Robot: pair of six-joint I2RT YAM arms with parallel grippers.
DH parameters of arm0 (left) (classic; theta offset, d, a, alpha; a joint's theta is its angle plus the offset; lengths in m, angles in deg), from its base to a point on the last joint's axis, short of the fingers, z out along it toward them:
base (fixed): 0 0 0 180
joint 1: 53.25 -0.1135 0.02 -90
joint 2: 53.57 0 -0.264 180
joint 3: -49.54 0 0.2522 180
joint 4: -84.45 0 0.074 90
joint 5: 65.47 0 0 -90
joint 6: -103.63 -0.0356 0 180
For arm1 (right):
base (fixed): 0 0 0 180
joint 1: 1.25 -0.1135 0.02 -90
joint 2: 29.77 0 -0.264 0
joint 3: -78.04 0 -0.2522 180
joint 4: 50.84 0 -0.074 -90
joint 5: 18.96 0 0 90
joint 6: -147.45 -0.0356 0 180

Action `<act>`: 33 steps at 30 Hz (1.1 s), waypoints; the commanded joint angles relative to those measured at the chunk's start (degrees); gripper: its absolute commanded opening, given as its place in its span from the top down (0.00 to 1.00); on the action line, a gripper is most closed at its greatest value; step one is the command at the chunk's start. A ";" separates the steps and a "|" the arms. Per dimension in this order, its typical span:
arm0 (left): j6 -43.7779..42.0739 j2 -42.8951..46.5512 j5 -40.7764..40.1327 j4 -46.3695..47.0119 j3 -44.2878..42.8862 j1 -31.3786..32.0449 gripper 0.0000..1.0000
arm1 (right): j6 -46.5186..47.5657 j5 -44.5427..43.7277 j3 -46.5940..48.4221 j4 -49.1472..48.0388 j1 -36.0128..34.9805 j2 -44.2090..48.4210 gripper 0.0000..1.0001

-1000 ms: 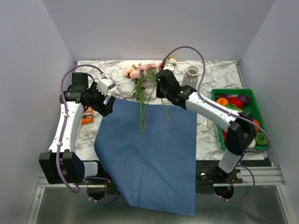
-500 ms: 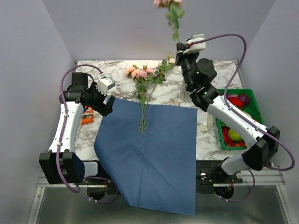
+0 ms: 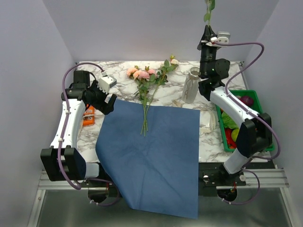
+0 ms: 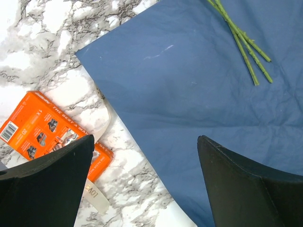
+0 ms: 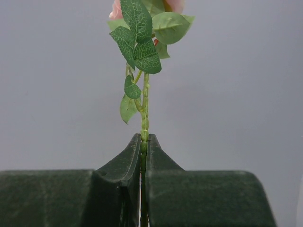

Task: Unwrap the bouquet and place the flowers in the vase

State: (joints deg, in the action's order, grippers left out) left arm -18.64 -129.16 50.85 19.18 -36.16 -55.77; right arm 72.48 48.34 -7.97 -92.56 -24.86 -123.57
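Observation:
The bouquet lies unwrapped: its blue paper (image 3: 151, 151) (image 4: 189, 85) is spread flat and hangs over the table's front edge. Pink and peach flowers (image 3: 145, 75) rest at the back, their stems (image 4: 241, 38) lying on the paper. My right gripper (image 3: 207, 34) (image 5: 144, 139) is raised high and points up, shut on the green stem of one flower (image 5: 142, 52); its leaves (image 3: 208, 9) leave the top of the overhead view. The off-white vase (image 3: 191, 85) stands just down and left of it. My left gripper (image 3: 110, 101) (image 4: 146, 138) hangs open over the paper's left corner, holding nothing.
An orange box (image 3: 88, 116) (image 4: 42, 127) and a beige ribbon (image 4: 97, 198) lie on the marble left of the paper. A green crate (image 3: 241, 94) of toy produce stands at the right edge. A small pale object (image 3: 211, 120) lies beside the crate.
My right gripper has lifted one flower off the pile, swung right and turned upright beside the vase. The left arm has barely moved.

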 commanded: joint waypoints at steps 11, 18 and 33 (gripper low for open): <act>8.89 -5.09 9.26 2.46 -10.40 -0.03 0.01 | -13.90 27.38 -20.97 14.79 -13.72 18.64 0.99; 8.54 -1.77 8.39 3.43 -7.69 0.06 0.01 | -24.25 19.63 -28.90 31.97 -18.83 20.15 0.99; 5.73 3.00 6.19 3.17 -2.76 -0.02 0.01 | -31.64 15.67 -29.34 55.12 -22.70 9.52 0.99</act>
State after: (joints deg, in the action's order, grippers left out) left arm -11.86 -127.56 57.54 22.18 -39.51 -55.75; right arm 42.76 64.87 -37.17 -42.51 -46.19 -111.50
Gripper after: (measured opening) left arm 0.988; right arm 0.122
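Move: The right hand already holds one flower by its stem, high up and tilted skyward. The middle of the remaining flowers lies about 29 cm to its left, 3 cm ahead and some 48 cm below; the vase stands almost straight beneath the hand, 3 cm ahead and 2 cm left, its middle 37 cm down. The blue wrap's middle is roughly 33 cm back and 25 cm left, flat on the table. From the left hand the remaining flowers lie about 19 cm ahead and 18 cm right, 18 cm below. Keeping its shut grip on the stem, the right hand swings back and left from above the vase, about 17 cm each way, then sinks mostly straight down towards the wrap just right of the loose stems, some 34 cm lower in all, while the wrist tips down about 65 degrees and turns counter-clockwise about 40, bringing the blossom end round to point left and down. The left hand, open and empty, eases forward and back again while rising about 4 cm, drifting slightly right with a small roll. ##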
